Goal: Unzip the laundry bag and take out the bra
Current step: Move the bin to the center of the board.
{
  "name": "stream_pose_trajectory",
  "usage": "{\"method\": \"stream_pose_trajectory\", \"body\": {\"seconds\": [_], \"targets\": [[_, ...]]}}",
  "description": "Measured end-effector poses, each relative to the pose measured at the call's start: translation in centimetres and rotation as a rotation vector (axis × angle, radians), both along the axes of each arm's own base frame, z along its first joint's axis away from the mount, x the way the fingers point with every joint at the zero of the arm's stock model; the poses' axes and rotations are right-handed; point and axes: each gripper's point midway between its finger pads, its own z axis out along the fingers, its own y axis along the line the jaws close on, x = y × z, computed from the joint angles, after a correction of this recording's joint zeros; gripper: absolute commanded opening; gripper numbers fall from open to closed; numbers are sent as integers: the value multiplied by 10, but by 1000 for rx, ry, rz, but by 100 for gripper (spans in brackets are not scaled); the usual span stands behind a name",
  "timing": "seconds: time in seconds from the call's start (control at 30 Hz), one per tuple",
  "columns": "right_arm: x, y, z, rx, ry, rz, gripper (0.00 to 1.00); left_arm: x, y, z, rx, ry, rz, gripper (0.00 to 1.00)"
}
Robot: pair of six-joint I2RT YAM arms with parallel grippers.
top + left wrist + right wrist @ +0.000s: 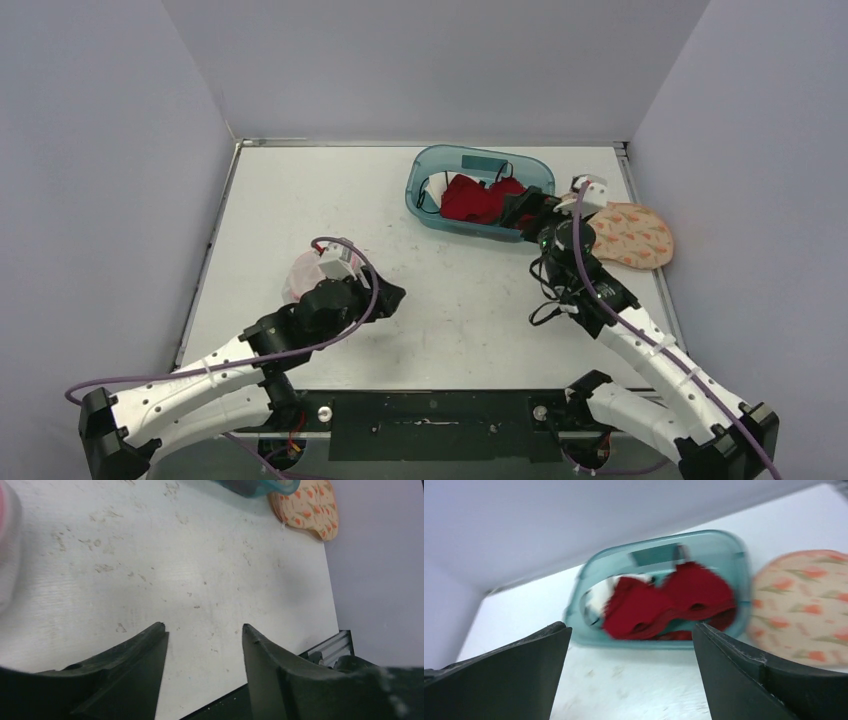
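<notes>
The red bra (480, 198) (669, 602) lies bunched inside a teal bin (428, 160) (704, 534) at the back of the table. My right gripper (530, 210) (631, 627) hovers at the bin's near right edge, open and empty. A pale pink-and-white soft bag (298, 275) (7, 540), which seems to be the laundry bag, lies at mid-left, mostly hidden under my left wrist. I cannot tell whether it is zipped. My left gripper (390, 296) (205, 627) points right, away from it, well above bare table. Its jaws are apart with nothing between them.
A long peach pouch with a flower print (635, 237) (307, 505) (799, 605) lies right of the bin near the table's right edge. Something white (432, 188) also sits in the bin. Grey walls enclose the table on three sides.
</notes>
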Motion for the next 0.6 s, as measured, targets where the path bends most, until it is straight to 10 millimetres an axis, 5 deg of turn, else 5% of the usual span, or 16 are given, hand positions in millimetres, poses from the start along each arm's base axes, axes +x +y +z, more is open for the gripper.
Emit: {"method": "stream_pose_trajectory", "body": {"seconds": [0.13, 0.23, 0.33, 0.47, 0.6], "targets": [[-40, 85, 19, -29, -80, 316, 97, 8, 32, 21, 44, -63, 114, 78], [-64, 129, -8, -56, -50, 484, 97, 14, 63, 22, 96, -93, 229, 80], [-75, 148, -57, -101, 32, 556, 98, 18, 88, 18, 159, -102, 314, 80], [-82, 147, -122, -156, 172, 577, 98, 24, 115, 1, 273, -77, 405, 80], [-79, 151, -126, -122, 180, 574, 100, 30, 141, -17, 377, -22, 486, 80]]}}
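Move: Some 22 cm ahead of the empty right hand, 8 cm to its left and 22 cm below, sits the teal bin; the red bra inside lies about 2 cm back and 2 cm right of the bin's middle. The patterned bag lies 13 cm ahead of the right hand, 22 cm right and 26 cm down. From the left hand the bin is about 37 cm ahead, 16 cm right, 13 cm down, and the white mesh bag 12 cm ahead, 18 cm left, 13 cm down. Swinging left about 15 cm and back 9 cm, the right hand rises slightly, then drops to some 13 cm below its start, turning about 30 degrees counter-clockwise, fingers kept wide open and clear of the bin. The left hand travels 14 cm left towards the mesh bag, rising slightly then sinking, turning counter-clockwise, rolling its left side up and opening wider. ##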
